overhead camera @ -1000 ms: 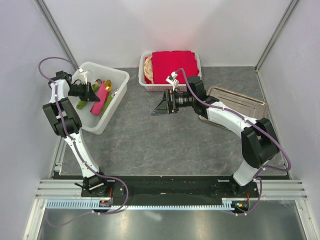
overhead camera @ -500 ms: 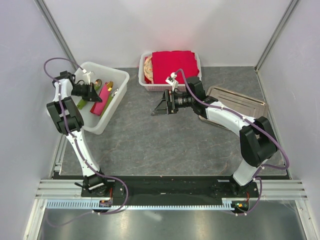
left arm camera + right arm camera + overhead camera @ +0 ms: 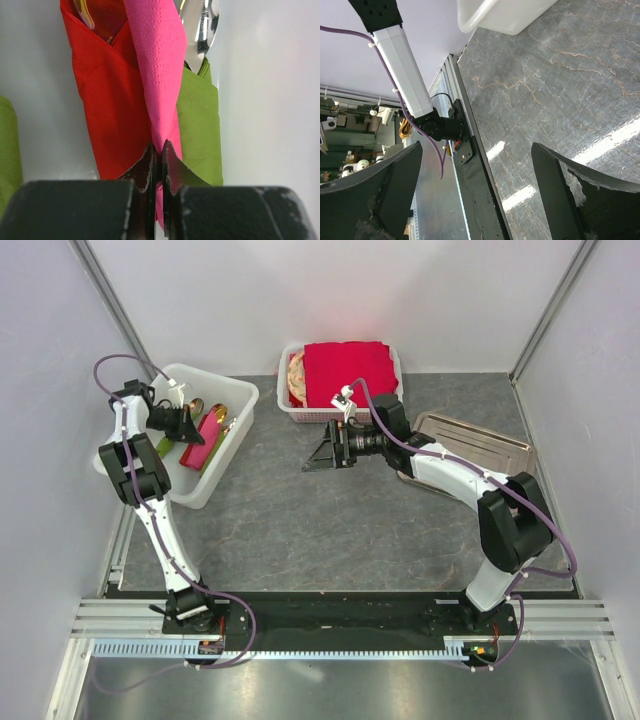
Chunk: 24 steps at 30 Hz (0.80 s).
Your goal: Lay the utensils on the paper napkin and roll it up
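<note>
The paper napkin (image 3: pixel 159 65), magenta-pink and rolled into a narrow bundle, is pinched near its middle by my left gripper (image 3: pixel 159 150), which is shut on it. In the top view the pink roll (image 3: pixel 205 428) lies in the white bin (image 3: pixel 222 458) with my left gripper (image 3: pixel 190 428) at the middle of its left side. Gold spoon bowls (image 3: pixel 218 411) show at the far end of the bundles. I cannot tell which utensils belong to the pink roll. My right gripper (image 3: pixel 318 456) hangs open over the table's middle, with nothing between its fingers (image 3: pixel 555 195).
Red (image 3: pixel 107 100) and green (image 3: pixel 200 125) napkin bundles lie beside the pink roll in the bin. A white basket (image 3: pixel 292 412) at the back holds a thick red napkin stack (image 3: pixel 348 370). A metal tray (image 3: pixel 485 445) lies behind my right arm.
My left arm has shifted slightly to the right and down, carrying the pink roll a little with it. My right arm has not moved.
</note>
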{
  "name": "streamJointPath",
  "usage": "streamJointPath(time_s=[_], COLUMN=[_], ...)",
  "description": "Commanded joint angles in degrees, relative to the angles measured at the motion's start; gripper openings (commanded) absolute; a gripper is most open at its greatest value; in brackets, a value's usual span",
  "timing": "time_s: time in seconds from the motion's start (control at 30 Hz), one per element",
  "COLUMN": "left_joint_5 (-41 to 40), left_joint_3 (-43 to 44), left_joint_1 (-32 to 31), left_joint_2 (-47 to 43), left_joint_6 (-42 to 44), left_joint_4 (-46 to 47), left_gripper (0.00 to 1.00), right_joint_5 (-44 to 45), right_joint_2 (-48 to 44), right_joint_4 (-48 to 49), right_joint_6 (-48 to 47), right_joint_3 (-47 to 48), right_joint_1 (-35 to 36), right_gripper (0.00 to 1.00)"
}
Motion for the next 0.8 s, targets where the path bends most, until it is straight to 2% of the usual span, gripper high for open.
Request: streamJointPath(time_s=[0.0, 0.37, 0.47, 0.53, 0.77], left_joint_5=[-2.7, -4.4, -4.7, -4.5, -5.4], left_joint_3=[3.8, 3.9, 3.8, 3.3, 1.1], left_joint_1=[-0.2, -0.3, -0.4, -0.4, -0.4], left_joint_2=[1.8, 2.4, 1.6, 0.4, -3.4], left_joint_6=[-0.5, -2.2, -2.6, -2.8, -4.0], left_joint_4=[3.0, 4.9, 5.2, 5.3, 6.7], left_gripper=[0.04, 0.13, 0.19, 0.28, 0.41], right_joint_5=[0.1, 0.0, 0.0, 0.0, -0.4], right_joint_2=[0.6, 0.8, 1.2, 1.2, 0.8], right_joint_4=[1.0, 0.6, 0.4, 0.4, 0.2], right_joint_6=[-0.6, -0.7, -0.6, -0.6, -0.5], right_joint_3=[0.8, 1.2, 1.6, 1.7, 1.9], right_joint_1=[0.1, 0.1, 0.1, 0.1, 0.1], right_gripper=[0.98, 0.98, 0.98, 0.98, 0.98])
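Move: The fingers are shut on the pink napkin roll near its middle, its centre about 2 cm ahead and 1 cm to the right. It is held onto the red roll, some 2 cm ahead, 1 cm right and 2 cm below the hand. Green rolls flank it: one about 6 cm left and 4 cm ahead, the other level and 5 cm right, both some 3 cm lower. From the right hand, the pink roll lies roughly 33 cm left, 6 cm ahead and 17 cm below. The pink roll is let go over the red one: the left hand, still pinching at first, eases about 1 cm forward and slightly left while sinking just under 1 cm, then its fingers spread to more than a third of their range, one on each side of the napkin. As they part, the hand stops sinking and begins to rise, by about half a centimetre. ##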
